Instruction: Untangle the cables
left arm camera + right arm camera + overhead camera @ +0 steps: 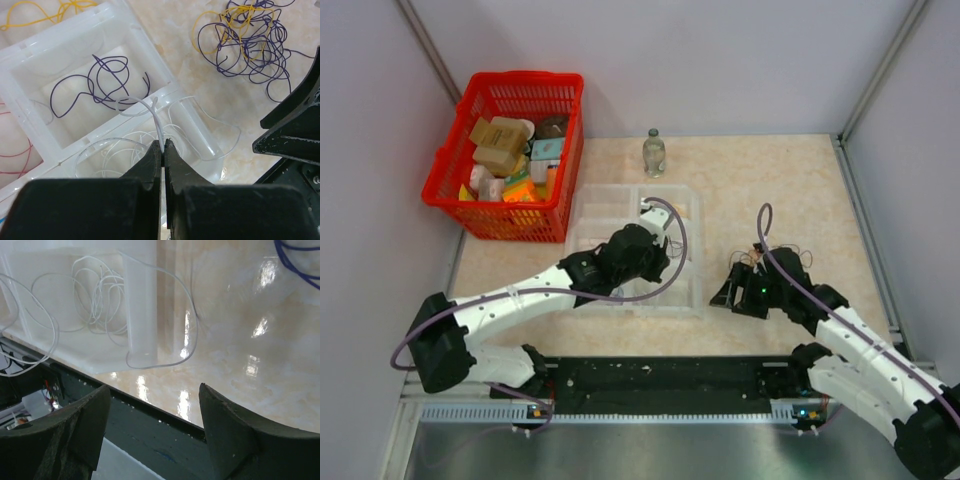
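Observation:
The cables (247, 42) lie on the table as a tangle of dark purple loops with yellow strands, apart from the tray; in the top view the cables (790, 260) sit beside my right wrist. My left gripper (163, 143) is shut on a thin white strand (156, 117) that rises from the near compartment of the clear tray (150, 47). In the top view my left gripper (663, 268) hangs over the tray's front right part. My right gripper (155, 390) is open and holds nothing, low over the table's front edge. A purple loop (300, 265) shows at the upper right.
The clear tray (590, 200) holds sorted strands: purple (100, 82), white (95, 295), yellow (45, 15), red (15, 145). A clear strand (192, 325) hangs over its corner onto the table. A red basket (520, 85) of boxes stands back left, a small bottle (654, 153) behind the tray.

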`<action>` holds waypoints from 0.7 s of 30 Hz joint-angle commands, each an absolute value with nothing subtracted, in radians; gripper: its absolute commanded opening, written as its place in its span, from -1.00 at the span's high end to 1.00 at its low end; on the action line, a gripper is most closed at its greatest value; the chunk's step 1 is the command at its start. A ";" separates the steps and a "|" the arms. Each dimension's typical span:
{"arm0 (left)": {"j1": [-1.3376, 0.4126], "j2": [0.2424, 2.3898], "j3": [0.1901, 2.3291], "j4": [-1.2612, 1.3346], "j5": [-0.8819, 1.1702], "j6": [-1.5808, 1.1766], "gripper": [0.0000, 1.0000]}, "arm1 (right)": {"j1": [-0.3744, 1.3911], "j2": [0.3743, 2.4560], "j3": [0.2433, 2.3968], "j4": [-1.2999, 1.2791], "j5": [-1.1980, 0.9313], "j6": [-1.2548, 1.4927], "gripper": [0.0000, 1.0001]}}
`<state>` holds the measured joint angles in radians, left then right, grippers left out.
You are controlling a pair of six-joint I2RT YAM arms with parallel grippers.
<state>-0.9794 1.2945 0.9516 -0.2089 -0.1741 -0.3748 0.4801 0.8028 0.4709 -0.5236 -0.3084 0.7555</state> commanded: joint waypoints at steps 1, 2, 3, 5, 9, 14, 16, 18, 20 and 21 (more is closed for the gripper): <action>-0.983 1.270 0.909 -0.137 -0.138 -0.442 1.00 | 0.503 0.755 0.541 -0.543 -0.183 0.736 -0.42; -0.985 1.249 0.860 -0.103 -0.123 -0.457 1.00 | 0.502 0.764 0.555 -0.557 -0.175 0.723 -0.43; -0.985 1.230 0.818 -0.062 -0.109 -0.468 1.00 | 0.502 0.782 0.566 -0.560 -0.178 0.712 -0.43; -0.985 1.213 0.749 -0.008 -0.100 -0.486 1.00 | 0.505 0.810 0.572 -0.557 -0.201 0.709 -0.43; -0.985 1.259 0.727 -0.008 -0.029 -0.512 1.00 | 0.514 0.851 0.571 -0.534 -0.195 0.706 -0.42; -0.983 1.357 0.748 -0.046 -0.029 -0.515 1.00 | 0.515 0.874 0.580 -0.522 -0.193 0.712 -0.42; -0.983 1.405 0.787 -0.098 -0.061 -0.512 1.00 | 0.514 0.874 0.568 -0.508 -0.205 0.722 -0.42; -0.983 1.455 0.827 -0.129 -0.092 -0.508 1.00 | 0.515 0.867 0.551 -0.502 -0.206 0.744 -0.41; -0.983 1.511 0.888 -0.198 -0.129 -0.525 1.00 | 0.517 0.855 0.531 -0.500 -0.196 0.768 -0.40; -0.983 1.528 0.908 -0.219 -0.132 -0.522 1.00 | 0.517 0.850 0.519 -0.500 -0.193 0.781 -0.40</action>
<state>-0.9817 1.4712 0.7994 -0.1497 -0.0750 -0.5041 0.5018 0.8722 0.5365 -0.5404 -0.2070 0.7380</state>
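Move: The white cable's compartment, the tray's near right one with loops already in it, lies about 16 cm below the left hand and some 3 cm back, level sideways. The purple cable's compartment is about 9 cm farther out than that, the blue cable's some 17 cm left of it, and the purple-yellow tangle about 24 cm right of the hand and 2 cm ahead. The white compartment is roughly 14 cm left of the right hand, 1 cm ahead and 7 cm below. Still pinching the white cable between shut fingertips, the left hand lowers it about 11 cm towards the near right compartment. It draws back 3 to 4 cm early on, then sinks almost straight down, its fingers tipping some 15 degrees more steeply downward. The right hand, empty and wide open, eases only about 2 cm forward beside the tray. ##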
